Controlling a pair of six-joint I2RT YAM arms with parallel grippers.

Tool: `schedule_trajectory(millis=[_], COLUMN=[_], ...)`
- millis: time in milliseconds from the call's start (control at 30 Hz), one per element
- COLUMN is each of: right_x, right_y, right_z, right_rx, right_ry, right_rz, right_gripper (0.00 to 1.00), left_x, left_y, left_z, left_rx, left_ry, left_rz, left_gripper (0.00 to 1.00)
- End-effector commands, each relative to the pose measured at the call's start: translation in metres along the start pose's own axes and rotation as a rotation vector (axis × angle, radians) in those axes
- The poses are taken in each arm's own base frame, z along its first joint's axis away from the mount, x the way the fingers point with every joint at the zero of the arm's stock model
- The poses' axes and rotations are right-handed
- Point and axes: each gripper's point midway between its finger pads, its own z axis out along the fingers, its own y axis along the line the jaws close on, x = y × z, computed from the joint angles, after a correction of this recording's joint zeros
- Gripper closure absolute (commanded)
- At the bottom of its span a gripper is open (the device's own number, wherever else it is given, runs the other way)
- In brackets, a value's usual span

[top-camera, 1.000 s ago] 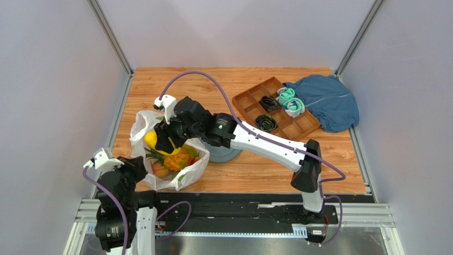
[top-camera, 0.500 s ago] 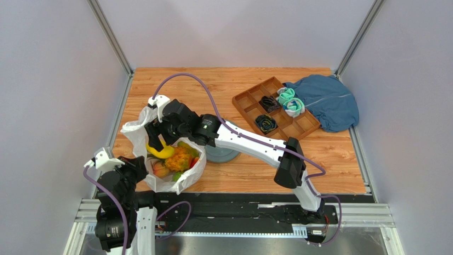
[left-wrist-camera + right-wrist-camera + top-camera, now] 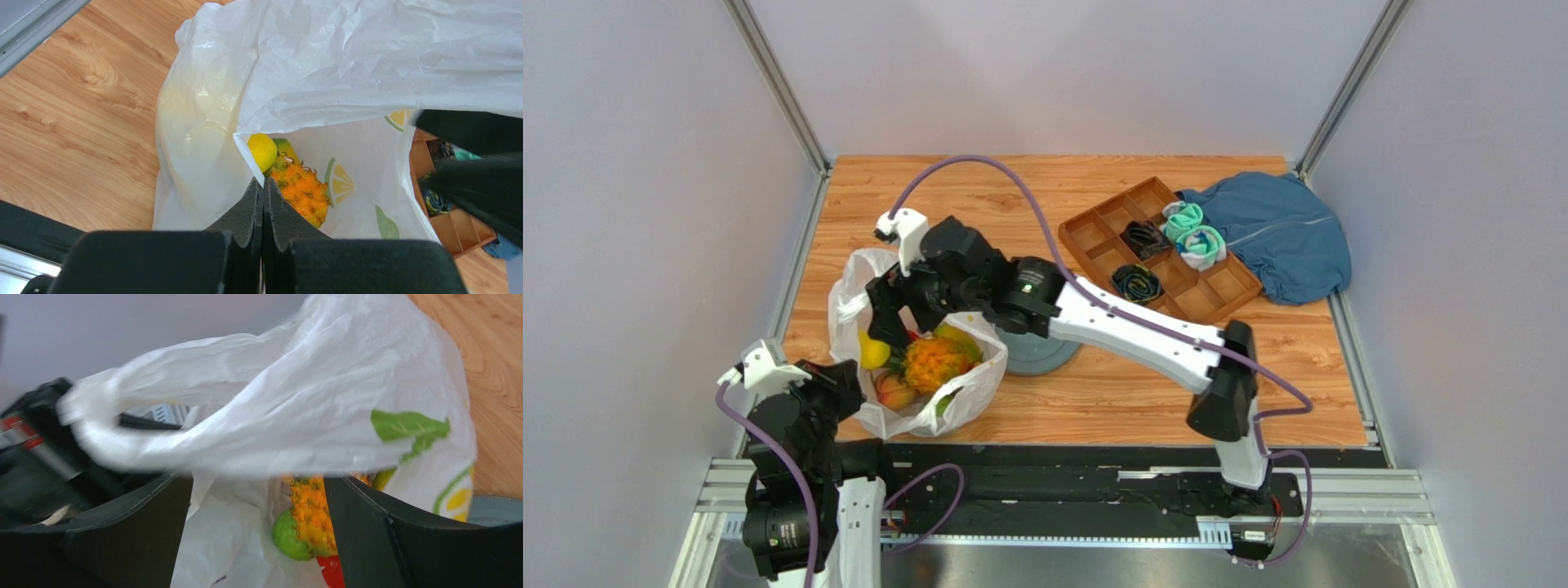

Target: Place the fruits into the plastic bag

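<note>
The white plastic bag (image 3: 955,395) with citrus print stands open at the table's near left. Inside lie an orange pineapple (image 3: 932,364), a yellow fruit (image 3: 873,354) and a peach (image 3: 891,392). My left gripper (image 3: 263,182) is shut on the bag's near rim (image 3: 245,153), with the pineapple (image 3: 304,193) and yellow fruit (image 3: 262,150) just beyond it. My right gripper (image 3: 256,481) hangs open over the bag's mouth, holding nothing. Below it show a green round fruit (image 3: 291,536), the pineapple (image 3: 313,511) and a red fruit (image 3: 331,572). A bag handle (image 3: 245,435) drapes across that view.
A brown divided tray (image 3: 1100,233) with rolled socks stands at the back right, with a blue cloth (image 3: 1271,233) beside it. A grey disc (image 3: 1038,358) lies right of the bag under the right arm. Grey walls close in both sides.
My right gripper carried a yellow banana down into the bag, opened and let it go, then pulled back up a little. The left gripper kept its hold on the bag.
</note>
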Motion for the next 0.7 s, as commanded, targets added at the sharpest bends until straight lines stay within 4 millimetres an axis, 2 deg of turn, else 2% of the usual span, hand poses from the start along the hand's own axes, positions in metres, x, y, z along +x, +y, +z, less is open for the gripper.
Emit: schedule_trajectory(millis=[0, 67, 100, 133, 167, 200, 233, 267, 333, 400, 433, 500, 667], right_x=[-0.086, -0.070, -0.075, -0.066, -0.044, -0.038, -0.029, -0.003, 0.013, 0.037, 0.038, 0.045, 0.047], right_y=[0.048, 0.041, 0.045, 0.043, 0.038, 0.039, 0.037, 0.035, 0.035, 0.025, 0.023, 0.018, 0.011], right_z=[-0.115, -0.128, -0.152, -0.158, -0.161, -0.174, -0.179, -0.179, -0.193, -0.193, -0.199, -0.197, -0.177], right_rx=[-0.100, -0.071, -0.079, -0.075, -0.067, -0.071, -0.074, -0.093, -0.110, -0.088, -0.084, -0.073, -0.032], right_ry=[-0.257, -0.228, -0.252, -0.231, -0.168, -0.154, -0.123, -0.038, -0.006, 0.043, 0.031, 0.033, 0.044], right_rz=[-0.040, -0.028, -0.039, -0.046, -0.051, -0.064, -0.099, -0.109, -0.147, -0.154, -0.178, -0.205, -0.302], right_gripper=[0.18, 0.18, 0.18, 0.18, 0.18, 0.18, 0.18, 0.18, 0.18, 0.18, 0.17, 0.17, 0.17], left_x=[-0.005, -0.005, -0.005, -0.005, -0.004, -0.003, -0.004, -0.003, -0.004, -0.003, -0.003, -0.002, -0.002], left_y=[-0.001, -0.001, -0.001, -0.001, -0.001, -0.001, -0.002, -0.002, -0.002, -0.002, -0.003, -0.002, -0.003], left_z=[0.005, 0.006, 0.006, 0.007, 0.007, 0.008, 0.008, 0.009, 0.009, 0.010, 0.010, 0.010, 0.010], left_rx=[-0.003, -0.008, -0.009, -0.010, -0.009, -0.010, -0.007, -0.007, -0.010, -0.008, -0.006, -0.006, -0.001], left_ry=[-0.006, -0.004, -0.002, 0.002, 0.010, 0.015, 0.016, 0.022, 0.020, 0.027, 0.030, 0.033, 0.033], left_rz=[0.011, 0.010, 0.011, 0.011, 0.011, 0.014, 0.016, 0.016, 0.016, 0.019, 0.020, 0.020, 0.022], left_gripper=[1.00, 1.00, 1.00, 1.00, 1.00, 1.00, 1.00, 1.00, 1.00, 1.00, 1.00, 1.00, 1.00])
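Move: The bag's right rim, past which the right hand next goes, lies about 14 cm to this hand's right, level with it forward and back, and some 14 cm lower. The pineapple in the bag is 3 cm ahead, 4 cm right and 20 cm below; the yellow fruit 6 cm ahead, 7 cm left and 19 cm below; the empty plate 12 cm ahead, 20 cm right and 27 cm below. From the left hand, the right rim is 8 cm ahead, 21 cm right and 10 cm below. With its fingers already wide open and empty, the right hand comes out from under the bag's far-left flap, sweeping quickly right and some 8 cm back while it rises about 14 cm to pass over the right rim. Just outside that rim it sinks again by about 11 cm, turning slightly counter-clockwise with fingers still open, ending roughly 18 cm to the right of its start, while the left hand keeps its pinch on the bag and stays in place. ##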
